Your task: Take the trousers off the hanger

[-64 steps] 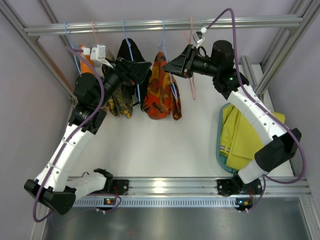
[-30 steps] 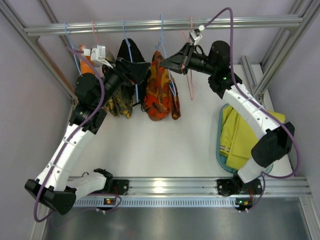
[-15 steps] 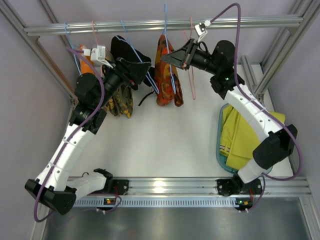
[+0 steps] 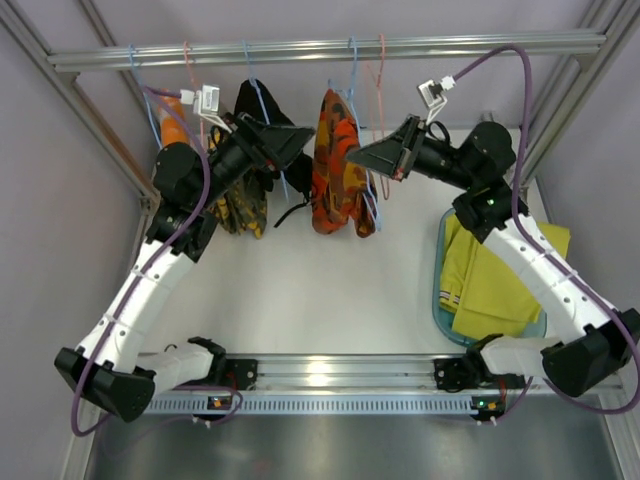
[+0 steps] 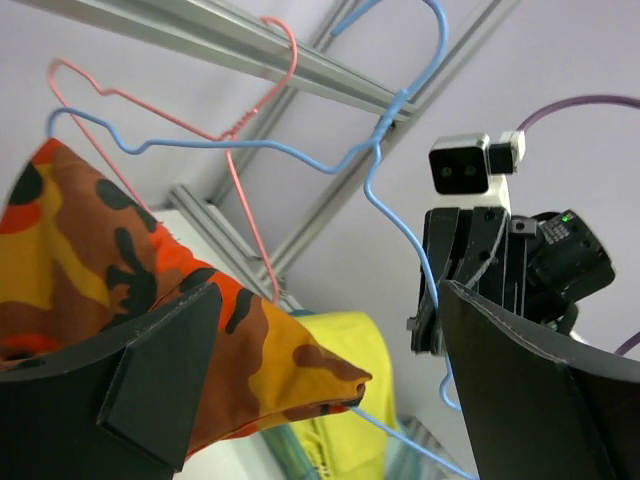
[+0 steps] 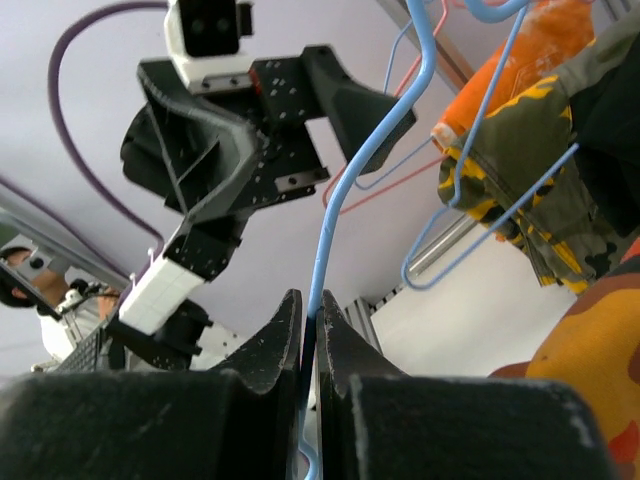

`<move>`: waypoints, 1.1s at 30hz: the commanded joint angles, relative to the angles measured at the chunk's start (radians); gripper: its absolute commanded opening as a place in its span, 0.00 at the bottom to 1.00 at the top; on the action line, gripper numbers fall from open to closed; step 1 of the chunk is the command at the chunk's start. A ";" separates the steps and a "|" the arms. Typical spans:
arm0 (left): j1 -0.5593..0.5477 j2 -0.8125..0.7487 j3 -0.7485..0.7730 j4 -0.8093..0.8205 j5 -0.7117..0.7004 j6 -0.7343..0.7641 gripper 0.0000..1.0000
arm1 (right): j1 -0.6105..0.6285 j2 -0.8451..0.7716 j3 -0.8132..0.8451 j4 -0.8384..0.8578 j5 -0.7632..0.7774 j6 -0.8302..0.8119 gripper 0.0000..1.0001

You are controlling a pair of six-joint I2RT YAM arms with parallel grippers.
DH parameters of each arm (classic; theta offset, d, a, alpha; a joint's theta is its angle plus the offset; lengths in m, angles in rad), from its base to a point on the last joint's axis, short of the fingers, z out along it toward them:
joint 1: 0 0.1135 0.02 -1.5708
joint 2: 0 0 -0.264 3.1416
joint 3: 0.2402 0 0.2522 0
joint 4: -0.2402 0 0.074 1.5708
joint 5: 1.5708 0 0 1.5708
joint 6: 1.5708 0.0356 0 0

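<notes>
Orange camouflage trousers (image 4: pixel 335 170) hang over a blue wire hanger (image 4: pixel 352 62) whose hook is up at the rail (image 4: pixel 450 43). My right gripper (image 4: pixel 352 156) is shut on the hanger's wire just right of the trousers; in the right wrist view the blue wire (image 6: pixel 338 205) runs up from between its closed fingers (image 6: pixel 310 300). My left gripper (image 4: pixel 300 140) stands open just left of the trousers. In the left wrist view a corner of the trousers (image 5: pixel 290 370) shows between its wide-spread fingers (image 5: pixel 328 300); whether they touch the cloth I cannot tell.
More hangers on the rail carry a black garment (image 4: pixel 258 105), green camouflage cloth (image 4: pixel 240 205) and an orange garment (image 4: pixel 172 128). An empty pink hanger (image 4: pixel 383 120) hangs behind the trousers. A teal basket (image 4: pixel 441 300) holding yellow cloth (image 4: pixel 495 270) sits at the right.
My right gripper has drawn the hanger and trousers to the right along the rail. The left gripper has followed a little to the right and stays open.
</notes>
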 commanded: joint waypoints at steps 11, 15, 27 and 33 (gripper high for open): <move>-0.240 0.103 0.022 0.126 0.034 -0.239 0.93 | 0.015 -0.172 -0.097 0.213 -0.054 -0.162 0.00; -0.267 0.129 0.023 0.146 0.005 -0.271 0.89 | 0.020 -0.187 -0.111 0.201 -0.074 -0.175 0.00; -0.290 0.176 0.057 0.168 0.021 -0.329 0.70 | 0.075 -0.229 -0.147 0.101 -0.066 -0.299 0.00; -0.290 0.149 0.023 0.157 0.047 -0.323 0.18 | 0.090 -0.258 -0.195 0.052 -0.033 -0.379 0.00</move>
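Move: The blue hanger's shoulder, just under its hook, lies about 11 cm right of the left hand, 2 cm ahead and 2 cm above; from the right hand, already pinching this hanger lower down, it is some 7 cm up and 3 cm ahead. The orange camouflage trousers on it hang about 8 cm right of the left hand, 4 cm ahead and 10 cm below. The empty pink hanger is roughly 17 cm right and 9 cm ahead of the left hand, level with it. Left hand swings about 12 cm right and closes round the hanger's shoulder as the right lowers it backward. ##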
